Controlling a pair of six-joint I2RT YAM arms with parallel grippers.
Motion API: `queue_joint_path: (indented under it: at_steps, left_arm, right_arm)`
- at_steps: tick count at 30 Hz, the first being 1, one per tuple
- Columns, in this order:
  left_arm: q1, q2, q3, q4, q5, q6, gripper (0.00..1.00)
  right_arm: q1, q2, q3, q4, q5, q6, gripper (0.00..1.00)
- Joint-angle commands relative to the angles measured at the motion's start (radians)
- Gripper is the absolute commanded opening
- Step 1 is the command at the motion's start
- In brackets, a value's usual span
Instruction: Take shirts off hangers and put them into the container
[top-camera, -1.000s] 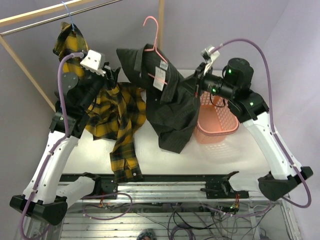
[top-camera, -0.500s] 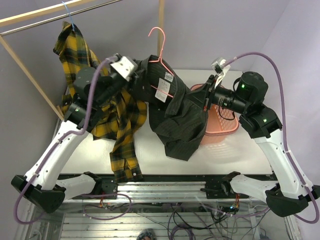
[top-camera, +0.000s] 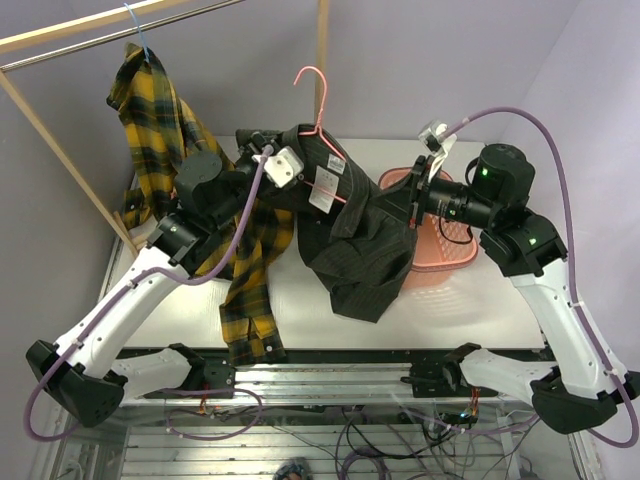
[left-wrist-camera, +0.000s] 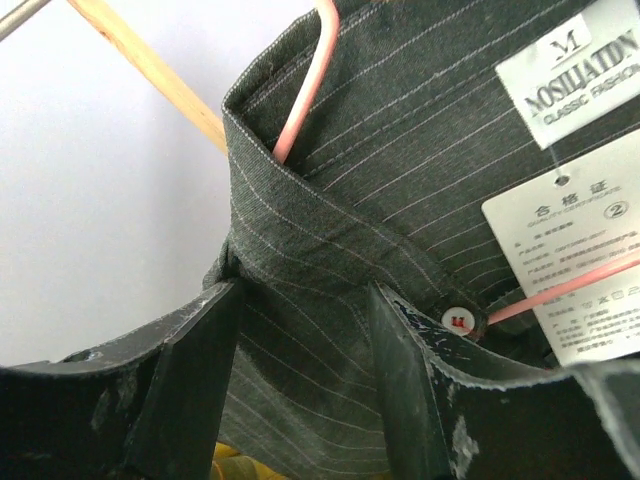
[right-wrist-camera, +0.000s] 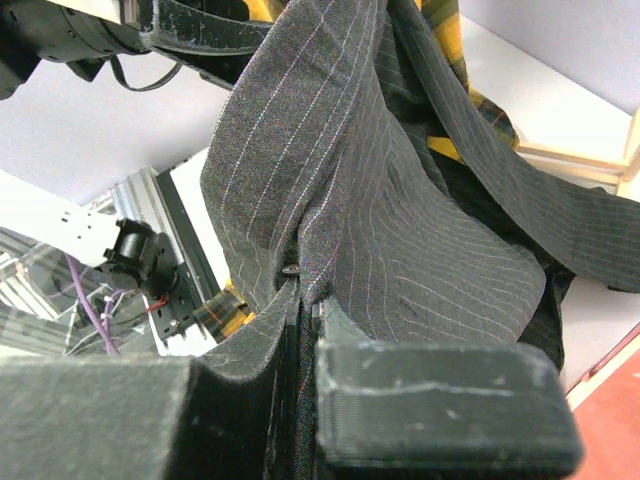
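Note:
The dark striped shirt (top-camera: 355, 245) hangs on the pink hanger (top-camera: 318, 95), held in the air over the table between both arms. My left gripper (top-camera: 292, 143) is open at its collar (left-wrist-camera: 300, 215). The fingers (left-wrist-camera: 195, 380) stand either side of the fabric below the collar, without pinching it. My right gripper (top-camera: 408, 203) is shut on a fold of that shirt's cloth (right-wrist-camera: 380, 200), just left of the salmon-pink container (top-camera: 442, 262). The yellow-and-black plaid shirt (top-camera: 160, 110) hangs from the blue hanger (top-camera: 137, 28) on the rail, and its tail lies on the table.
A wooden post (top-camera: 322, 45) and a sloping wooden bar (top-camera: 55, 150) frame the metal rail (top-camera: 90, 45). White paper tags (left-wrist-camera: 575, 65) dangle from the dark shirt's neck. The white table (top-camera: 480, 310) ends at the aluminium frame in front.
My left arm swung right from the plaid shirt to the dark shirt's collar, and its jaws widened a little. The right arm pulled the dark shirt right and down, then slowed.

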Motion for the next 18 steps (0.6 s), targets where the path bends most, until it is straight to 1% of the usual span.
queue_joint_path:
  at_steps: [1,5,8,12,15,18]
  left_arm:
    - [-0.002,-0.037,-0.048,0.091,-0.067,0.087,0.64]
    - [0.000,-0.072,-0.086,0.128,-0.103,0.091,0.64]
    - [0.005,-0.096,-0.080,0.101,-0.098,0.078,0.64]
    - [0.025,-0.131,-0.052,0.036,-0.058,0.054,0.65]
    - [0.053,-0.156,-0.025,-0.029,0.013,0.037,0.65]
    - [0.057,-0.165,-0.005,-0.093,0.059,0.052,0.64]
  right_arm:
    - [0.002,-0.046,0.029,-0.032,-0.076,-0.038,0.00]
    - [0.001,-0.062,0.034,-0.063,-0.074,-0.053,0.00]
    - [0.003,-0.066,0.044,-0.080,-0.067,-0.058,0.00]
    - [0.003,-0.073,0.050,-0.097,-0.061,-0.063,0.00]
    - [0.002,-0.079,0.051,-0.104,-0.075,-0.065,0.00]
    - [0.003,-0.089,0.047,-0.102,-0.091,-0.061,0.00]
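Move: Just off the left hand's open fingertips, some 4 cm ahead and 3 cm to the right, is the dark shirt's left shoulder. The pink hanger's middle is about 11 cm to the right and 3 cm back, at similar height; the plaid shirt hangs about 9 cm left, 3 cm ahead and 15 cm lower. From the right hand, which already grips the dark shirt, the container lies roughly 11 cm ahead, 11 cm right and 31 cm below. Swinging about 4 cm to its left, the left hand takes its open fingers outward past the edge of the dark shirt's left shoulder; it dips slightly first, then rises some 3 cm while drawing back about 2 cm. The right hand keeps its pinch on the shirt's other side and draws it about 3 cm back and slightly right. ##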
